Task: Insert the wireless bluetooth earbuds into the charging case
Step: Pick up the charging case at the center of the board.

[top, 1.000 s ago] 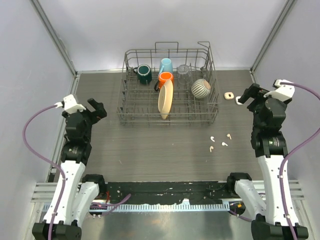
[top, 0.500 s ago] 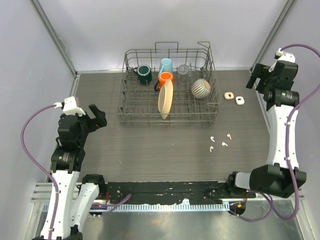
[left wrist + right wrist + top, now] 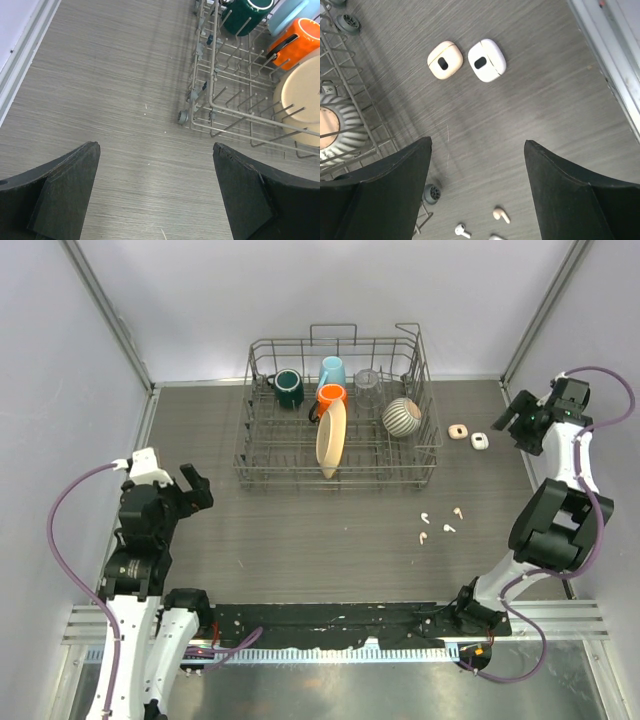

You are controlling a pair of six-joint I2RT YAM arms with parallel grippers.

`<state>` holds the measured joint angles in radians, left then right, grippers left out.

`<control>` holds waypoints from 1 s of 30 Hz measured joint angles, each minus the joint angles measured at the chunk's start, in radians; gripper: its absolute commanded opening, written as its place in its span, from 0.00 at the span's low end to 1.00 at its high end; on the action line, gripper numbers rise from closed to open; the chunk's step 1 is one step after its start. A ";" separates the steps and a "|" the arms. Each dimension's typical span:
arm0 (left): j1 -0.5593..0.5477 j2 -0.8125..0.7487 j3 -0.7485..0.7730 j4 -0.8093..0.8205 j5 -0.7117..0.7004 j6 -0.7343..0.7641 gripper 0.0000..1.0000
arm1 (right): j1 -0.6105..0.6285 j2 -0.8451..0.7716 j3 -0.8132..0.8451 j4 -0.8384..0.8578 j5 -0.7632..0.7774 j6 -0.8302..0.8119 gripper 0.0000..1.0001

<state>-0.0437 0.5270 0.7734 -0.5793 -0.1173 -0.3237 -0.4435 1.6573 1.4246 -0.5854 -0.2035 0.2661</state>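
Several tiny earbuds lie loose on the table right of centre, white (image 3: 425, 518) (image 3: 449, 528) and beige-tinted (image 3: 458, 511) (image 3: 422, 537). The right wrist view shows a beige earbud (image 3: 501, 215) and a white one (image 3: 462, 230) at its lower edge. Two charging cases sit side by side beyond them, a beige case (image 3: 457, 431) (image 3: 445, 60) and a white case (image 3: 479, 441) (image 3: 486, 60); each shows a dark oval in its top. My right gripper (image 3: 512, 425) (image 3: 477, 142) hovers open just right of the cases, holding nothing. My left gripper (image 3: 200, 490) (image 3: 155, 146) is open over bare table at the left.
A wire dish rack (image 3: 335, 415) (image 3: 215, 100) stands at the back centre with a green mug (image 3: 289, 387), blue mug (image 3: 332, 371), orange mug (image 3: 332, 395), a cream plate (image 3: 331, 437) and a striped bowl (image 3: 402, 416). A metal rail (image 3: 610, 60) borders the table's right edge.
The right arm has swung out to the far right edge, its wrist now beside the two cases. The left arm has drawn slightly toward the near edge.
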 measured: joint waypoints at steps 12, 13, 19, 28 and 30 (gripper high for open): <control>0.000 0.027 -0.014 0.002 0.014 0.020 1.00 | 0.116 0.180 0.002 0.109 0.062 -0.265 0.82; 0.000 0.030 -0.014 0.002 0.016 0.021 1.00 | 0.127 0.193 0.002 0.124 0.077 -0.291 0.82; 0.000 0.038 -0.017 0.002 0.033 0.022 1.00 | 0.154 0.263 0.009 0.212 0.143 -0.400 0.82; 0.000 0.061 -0.017 0.002 0.040 0.023 1.00 | 0.150 0.395 0.069 0.274 0.145 -0.490 0.79; 0.000 0.065 -0.017 0.002 0.042 0.023 1.00 | 0.150 0.418 0.080 0.279 0.139 -0.507 0.78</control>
<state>-0.0437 0.5922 0.7563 -0.5770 -0.0757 -0.3012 -0.2939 2.0750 1.5051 -0.3061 -0.0647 -0.2413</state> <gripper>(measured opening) 0.996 0.791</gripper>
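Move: The white charging case lies about 10 cm ahead of my right hand, hardly off to either side, and some 16 cm below. The peach case sits some 6 cm to the left of it and 3 cm farther out. The nearest earbud lies roughly 9 cm back and 7 cm left of my right hand. From my left hand the white case is around 66 cm to the right, 27 cm ahead and 23 cm lower. I bring my right hand down about 13 cm and forward some 8 cm, onto the white charging case, bowing a little to the left on the way and coming back. Meanwhile the wrist turns about 25 degrees counter-clockwise and rolls left side down by about as much, setting my open fingers to either side of the case, just above it. My left hand sinks about 2 cm, far away. ##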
